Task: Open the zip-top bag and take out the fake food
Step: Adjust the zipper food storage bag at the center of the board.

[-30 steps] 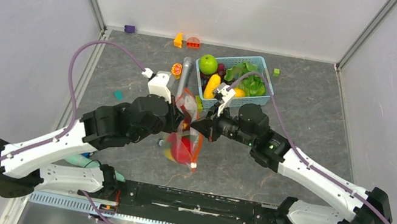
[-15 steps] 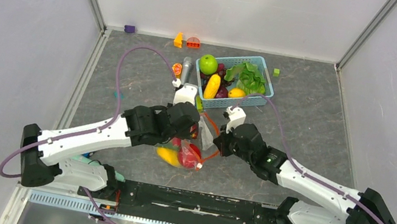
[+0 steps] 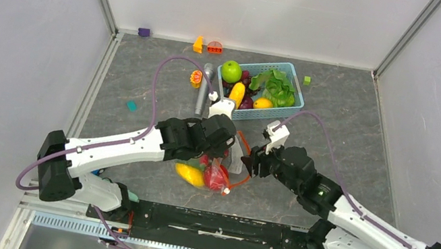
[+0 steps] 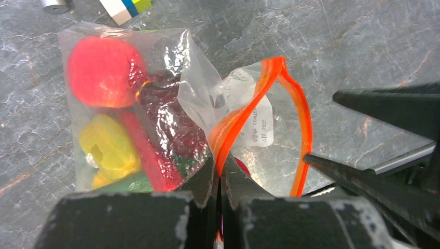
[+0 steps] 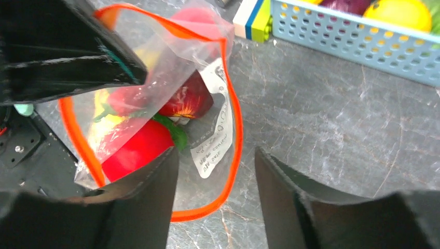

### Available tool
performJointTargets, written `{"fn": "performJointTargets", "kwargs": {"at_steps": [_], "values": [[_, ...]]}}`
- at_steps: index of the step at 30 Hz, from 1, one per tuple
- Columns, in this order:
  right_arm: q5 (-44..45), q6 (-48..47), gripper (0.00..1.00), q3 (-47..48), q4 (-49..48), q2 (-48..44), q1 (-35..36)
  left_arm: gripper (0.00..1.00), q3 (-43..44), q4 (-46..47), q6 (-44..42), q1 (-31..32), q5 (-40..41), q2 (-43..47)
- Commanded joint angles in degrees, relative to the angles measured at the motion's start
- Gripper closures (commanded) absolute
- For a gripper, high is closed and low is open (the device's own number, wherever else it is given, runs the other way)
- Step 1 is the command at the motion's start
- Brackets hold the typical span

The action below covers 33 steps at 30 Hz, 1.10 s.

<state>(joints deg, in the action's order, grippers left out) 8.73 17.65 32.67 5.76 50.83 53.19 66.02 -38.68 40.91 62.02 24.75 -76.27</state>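
The zip-top bag [image 3: 225, 159] lies on the grey table between the arms, its orange-red zip strip [image 4: 306, 129] spread into an open loop. My left gripper [image 4: 219, 174] is shut on one side of the strip, just above the bag [image 4: 171, 57]. The fake food inside shows as a red round fruit [image 4: 98, 72], a dark maroon piece [image 4: 166, 111] and a yellow piece [image 4: 106, 148]. My right gripper [image 5: 215, 153] is open at the bag's mouth; the strip's other side [image 5: 236, 135] runs loose between its fingers. The red fruit [image 5: 137, 148] lies by its left finger.
The light-blue basket [image 3: 269, 114] with a green apple [image 3: 231, 71], lettuce [image 3: 277, 86] and other produce stands behind the bag. A silver cylinder [image 3: 204, 87] lies left of it. Small toy blocks [image 3: 198, 44] sit along the back wall. A teal piece [image 3: 131, 106] lies at the left.
My right gripper has opened and let go of the zip strip. Both arms have shifted to the right and nearer, and the bag has come down with its mouth spread wider.
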Motion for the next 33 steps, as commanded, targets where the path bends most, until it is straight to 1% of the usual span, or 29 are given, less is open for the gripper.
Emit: {"fn": "performJointTargets", "kwargs": {"at_steps": [1, 4, 6, 7, 10, 11, 13, 15, 17, 19, 21, 24, 29, 33], "values": [[-4.97, -5.86, 0.31, 2.75, -0.65, -4.67, -0.01, 0.98, 2.23, 3.5, -2.06, 0.18, -1.07, -0.04], [-5.67, -7.44, 0.2, 0.92, -0.59, -7.49, -0.1, 0.98, 2.23, 3.78, -2.11, 0.18, -1.2, -0.43], [-4.37, -7.6, 0.17, 0.51, 1.43, -8.24, -0.19, 0.98, 2.28, 3.88, -2.09, 0.14, -1.11, -0.49], [-3.7, -7.51, 0.14, 0.83, 3.38, -8.1, -0.25, 0.98, 2.27, 4.03, -2.12, 0.2, -1.04, -0.49], [-6.16, -9.3, 0.14, 3.76, 8.85, -6.12, -0.37, 0.98, 2.49, 4.13, -2.32, 0.2, -0.93, -0.54], [-6.15, -9.01, 0.15, 4.29, 9.25, -5.56, -0.29, 0.98, 2.53, 4.14, -2.39, 0.19, -0.88, -0.57], [-4.08, -6.86, 0.15, 6.54, 11.57, -5.13, -0.34, 0.98, 2.71, 4.18, -2.57, 0.2, -0.85, -0.6], [-2.1, -6.76, 0.11, 7.5, 12.79, -6.04, -0.34, 0.98, 2.71, 4.05, -2.66, 0.21, -0.68, -0.43], [-0.33, -8.2, 0.03, 7.08, 12.41, -7.66, -0.36, 0.98, 2.55, 3.98, -2.55, 0.14, -0.42, -0.21], [-1.52, -10.96, 0.02, 6.71, 12.48, -8.49, -0.37, 0.98, 2.49, 3.97, -2.57, 0.17, -0.28, -0.1], [-0.43, -12.35, 0.02, 7.58, 13.15, -8.24, -0.32, 0.98, 2.45, 3.88, -2.58, 0.17, -0.23, -0.11], [0.09, -12.24, 0.02, 7.44, 12.64, -9.49, -0.35, 0.98, 2.61, 3.87, -2.67, 0.15, -0.15, -0.26], [6.61, -8.48, 0.02, 8.19, 14.52, -11.27, -0.37, 0.98, 2.62, 3.87, -2.69, 0.1, 0.12, -0.04], [3.08, -4.54, 0.02, 9.79, 15.48, -10.04, -0.36, 0.98, 2.76, 3.88, -2.91, 0.07, -0.05, -0.17]]}}
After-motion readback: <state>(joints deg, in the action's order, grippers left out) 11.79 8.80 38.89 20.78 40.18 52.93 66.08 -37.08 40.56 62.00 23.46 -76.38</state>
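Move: Just to the right hand's left, about 4 cm off, level with it fore and aft and some 2 cm lower, is the middle of the zip bag's open mouth. The red food inside lies about 9 cm left and 4 cm back of that hand. The toy block is about 12 cm ahead and 12 cm left, the blue basket some 23 cm straight ahead. From the left hand, pinching the rim, the mouth's middle is about 4 cm right and 1 cm back. Backing off from the open mouth, the right hand rises about 3.5 cm, dips a couple, then climbs again to end some 4.5 cm higher and 4 cm farther right. Its fingers, already half apart, spread fully, and they tip up slightly. The left hand stays put and keeps its pinch on the orange zip rim. ##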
